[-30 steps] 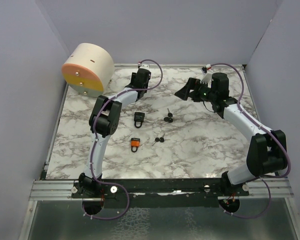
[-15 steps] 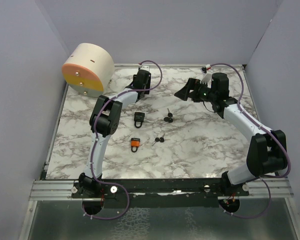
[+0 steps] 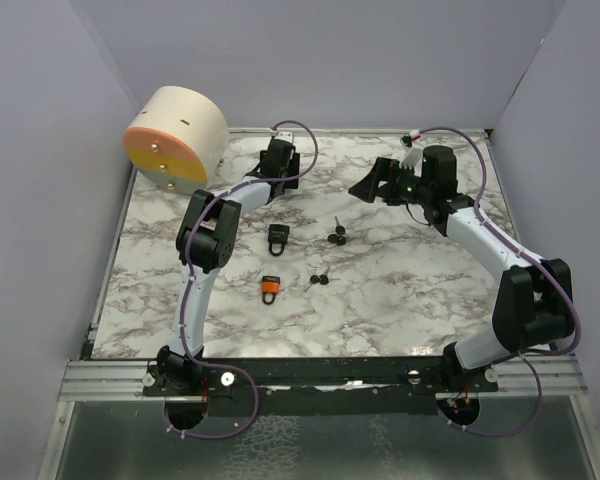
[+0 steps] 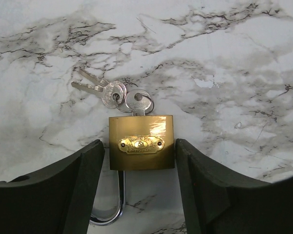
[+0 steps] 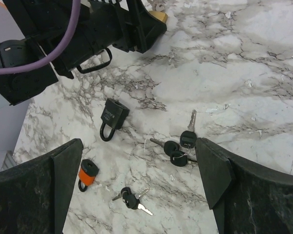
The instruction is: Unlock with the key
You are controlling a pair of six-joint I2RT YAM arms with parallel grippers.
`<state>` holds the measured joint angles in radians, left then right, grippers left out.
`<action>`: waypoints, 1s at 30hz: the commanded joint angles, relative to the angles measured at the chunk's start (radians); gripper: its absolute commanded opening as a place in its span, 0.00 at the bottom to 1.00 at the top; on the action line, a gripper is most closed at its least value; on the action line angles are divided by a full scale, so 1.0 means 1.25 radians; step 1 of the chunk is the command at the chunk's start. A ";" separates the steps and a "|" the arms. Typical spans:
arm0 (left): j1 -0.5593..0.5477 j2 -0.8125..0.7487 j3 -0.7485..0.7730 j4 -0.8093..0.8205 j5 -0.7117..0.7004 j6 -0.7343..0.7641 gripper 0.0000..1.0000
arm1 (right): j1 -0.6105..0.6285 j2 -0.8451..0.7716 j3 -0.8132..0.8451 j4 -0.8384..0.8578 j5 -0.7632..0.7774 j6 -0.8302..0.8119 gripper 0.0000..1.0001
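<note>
A brass padlock (image 4: 141, 142) lies flat on the marble table (image 4: 244, 73). A silver key (image 4: 138, 100) is in its keyhole, with two more keys (image 4: 100, 87) on the same ring. Its steel shackle (image 4: 110, 209) shows only on one side, below the body. My left gripper (image 4: 140, 146) straddles the lock body, open, with a narrow gap at each finger. In the top view the left gripper (image 3: 277, 160) hides the lock. My right gripper (image 3: 370, 185) hovers at the back right, wide open and empty.
A black padlock (image 3: 278, 235), an orange padlock (image 3: 270, 287) and two bunches of black-headed keys (image 3: 336, 235) (image 3: 320, 280) lie mid-table. A cream cylinder with an orange face (image 3: 175, 135) stands at the back left. Grey walls enclose the table.
My left wrist has shifted slightly downward. The right arm and the loose locks and keys have not moved.
</note>
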<state>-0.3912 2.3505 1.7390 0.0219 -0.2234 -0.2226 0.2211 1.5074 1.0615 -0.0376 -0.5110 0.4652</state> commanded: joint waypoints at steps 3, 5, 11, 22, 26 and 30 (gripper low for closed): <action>0.018 -0.034 -0.011 -0.008 0.019 -0.009 0.76 | -0.003 0.071 0.049 -0.097 -0.023 -0.049 1.00; 0.020 -0.042 -0.012 -0.010 0.018 -0.008 0.79 | -0.001 0.092 0.052 -0.125 -0.015 -0.057 0.99; 0.021 -0.100 -0.012 -0.017 0.020 -0.002 0.81 | 0.007 0.135 0.029 -0.175 -0.012 -0.063 0.83; 0.020 -0.377 -0.209 0.079 0.075 -0.086 0.80 | 0.045 0.224 0.010 -0.178 -0.059 -0.033 0.63; 0.010 -0.461 -0.301 0.115 0.100 -0.117 0.80 | 0.059 0.263 0.019 -0.166 -0.065 -0.012 0.59; 0.001 -0.531 -0.415 0.145 0.116 -0.129 0.80 | 0.066 0.299 0.027 -0.151 -0.067 0.019 0.56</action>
<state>-0.3759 1.7473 1.3327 0.1589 -0.1368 -0.3428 0.2909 1.8381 1.0771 -0.2459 -0.5659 0.4412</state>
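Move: The brass padlock, its shackle open and a key in its body, sits between the left fingers, roughly 1 cm ahead and 1 cm below; its loose spare keys lie about 5 cm ahead and 3 cm to the left. From the right hand the black-headed keys are some 2 cm back, 5 cm to the left and 16 cm below. The black padlock lies about 12 cm left of those keys, level with them; the small keys about 11 cm nearer and 3 cm left of them. Downward about 15 cm and some 5 cm back, the right hand sinks towards the black-headed keys, easing left late on, fingertips tipping down some 30 degrees while its wide-open fingers close to a little over half. The left fingers spread and release the brass padlock; after a slight shift left, that hand climbs steeply about 19 cm and draws back, its fingertips tilting up. ##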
